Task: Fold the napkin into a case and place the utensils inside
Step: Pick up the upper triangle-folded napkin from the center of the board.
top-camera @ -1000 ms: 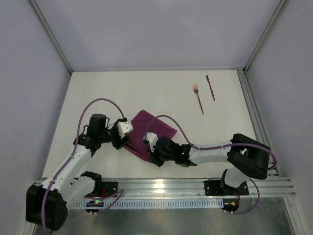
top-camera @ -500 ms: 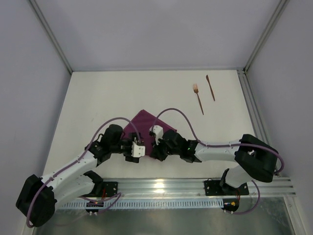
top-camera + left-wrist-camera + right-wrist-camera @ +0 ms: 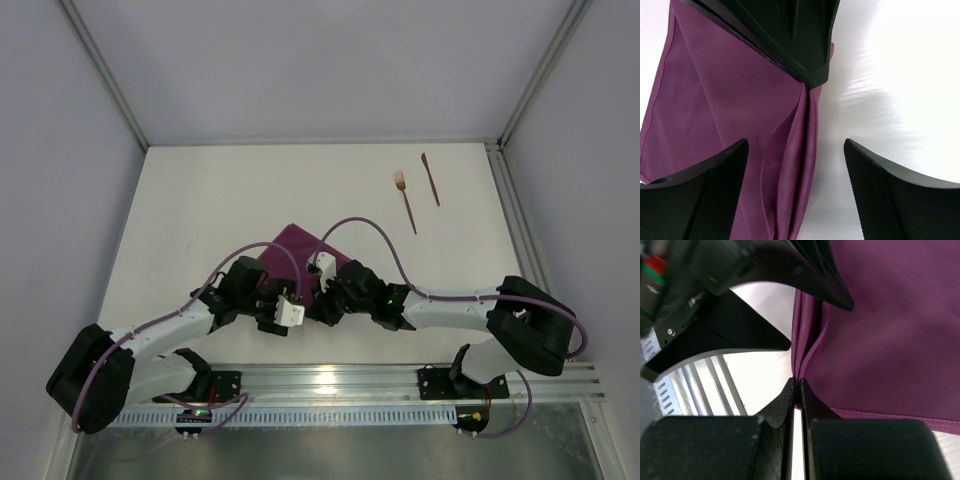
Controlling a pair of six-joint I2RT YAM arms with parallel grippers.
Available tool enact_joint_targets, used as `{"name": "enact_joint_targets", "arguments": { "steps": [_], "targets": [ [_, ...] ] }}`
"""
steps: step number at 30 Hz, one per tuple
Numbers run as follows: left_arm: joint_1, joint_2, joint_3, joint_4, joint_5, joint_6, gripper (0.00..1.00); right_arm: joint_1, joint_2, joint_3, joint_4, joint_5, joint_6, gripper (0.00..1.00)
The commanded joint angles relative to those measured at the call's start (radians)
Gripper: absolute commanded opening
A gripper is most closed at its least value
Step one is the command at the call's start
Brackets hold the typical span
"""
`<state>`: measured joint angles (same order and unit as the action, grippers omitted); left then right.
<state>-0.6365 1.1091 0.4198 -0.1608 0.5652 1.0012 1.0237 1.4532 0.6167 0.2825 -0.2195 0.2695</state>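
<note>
The magenta napkin [image 3: 293, 243] lies partly folded near the table's front, mostly hidden under both arms. Its bunched near edge [image 3: 800, 150] runs between the wide-spread fingers of my left gripper [image 3: 796, 145], which is open and touches nothing. My right gripper [image 3: 797, 382] is shut on that same folded edge of the napkin [image 3: 880, 325], just ahead of the left one. In the top view the left gripper [image 3: 290, 312] and the right gripper [image 3: 318, 300] sit close together. The copper fork [image 3: 405, 200] and knife [image 3: 430, 180] lie far back on the right, side by side.
A metal rail [image 3: 400, 380] runs along the near edge behind the arm bases. White walls and a frame post [image 3: 500, 200] bound the table. The left gripper's black fingers [image 3: 740, 335] crowd the right wrist view.
My left arm swung from the napkin's left side down to its near edge, beside the right gripper, and its jaws spread wide. The right gripper shifted slightly back, still pinching the cloth.
</note>
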Motion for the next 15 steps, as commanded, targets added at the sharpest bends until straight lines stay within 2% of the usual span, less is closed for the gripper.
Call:
{"name": "enact_joint_targets", "arguments": {
  "steps": [1, 2, 3, 6, 11, 15],
  "targets": [
    [-0.008, 0.037, 0.011, 0.083, -0.021, 0.033, 0.77, -0.004, -0.047, 0.008, 0.058, -0.018, -0.003, 0.04],
    [-0.009, 0.041, 0.013, 0.081, -0.037, 0.036, 0.75, -0.007, -0.051, 0.006, 0.058, -0.021, -0.006, 0.04],
    [-0.009, 0.053, 0.014, 0.089, -0.050, 0.036, 0.67, -0.008, -0.051, 0.006, 0.057, -0.024, -0.009, 0.04],
    [-0.011, 0.077, 0.016, 0.084, -0.091, 0.062, 0.52, -0.013, -0.053, 0.006, 0.049, -0.034, -0.019, 0.04],
    [-0.011, 0.092, 0.016, 0.107, -0.140, 0.022, 0.36, -0.027, -0.062, 0.000, 0.041, -0.050, -0.033, 0.04],
    [-0.009, 0.035, 0.011, 0.106, -0.120, -0.018, 0.30, -0.040, -0.067, -0.015, 0.049, -0.058, -0.042, 0.04]
  ]
}}
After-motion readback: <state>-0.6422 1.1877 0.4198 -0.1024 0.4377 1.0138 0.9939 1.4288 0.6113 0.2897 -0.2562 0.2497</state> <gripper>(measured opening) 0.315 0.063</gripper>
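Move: From the left hand, the stretch of the napkin's near folded edge that it goes for is about 1 cm ahead, neither left nor right, and some 2 cm below, between the open fingers. The napkin's far corner lies roughly 18 cm ahead and 2 cm left of the left hand; the table's near edge is about 12 cm back, straight behind. From the right hand, which already pinches this fold, the same stretch lies about 5 cm left, 1 cm ahead and 1 cm lower. The left fingers close from wide open to about a third around the napkin's near folded edge, one on the body side and one on the bare-table side, beside the right hand's pinch. Meanwhile the left hand sinks about 2 cm and eases forward 2 cm and slightly left, rising a touch at the end. The right hand keeps its closed pinch, lifting it about 1 cm early on. ##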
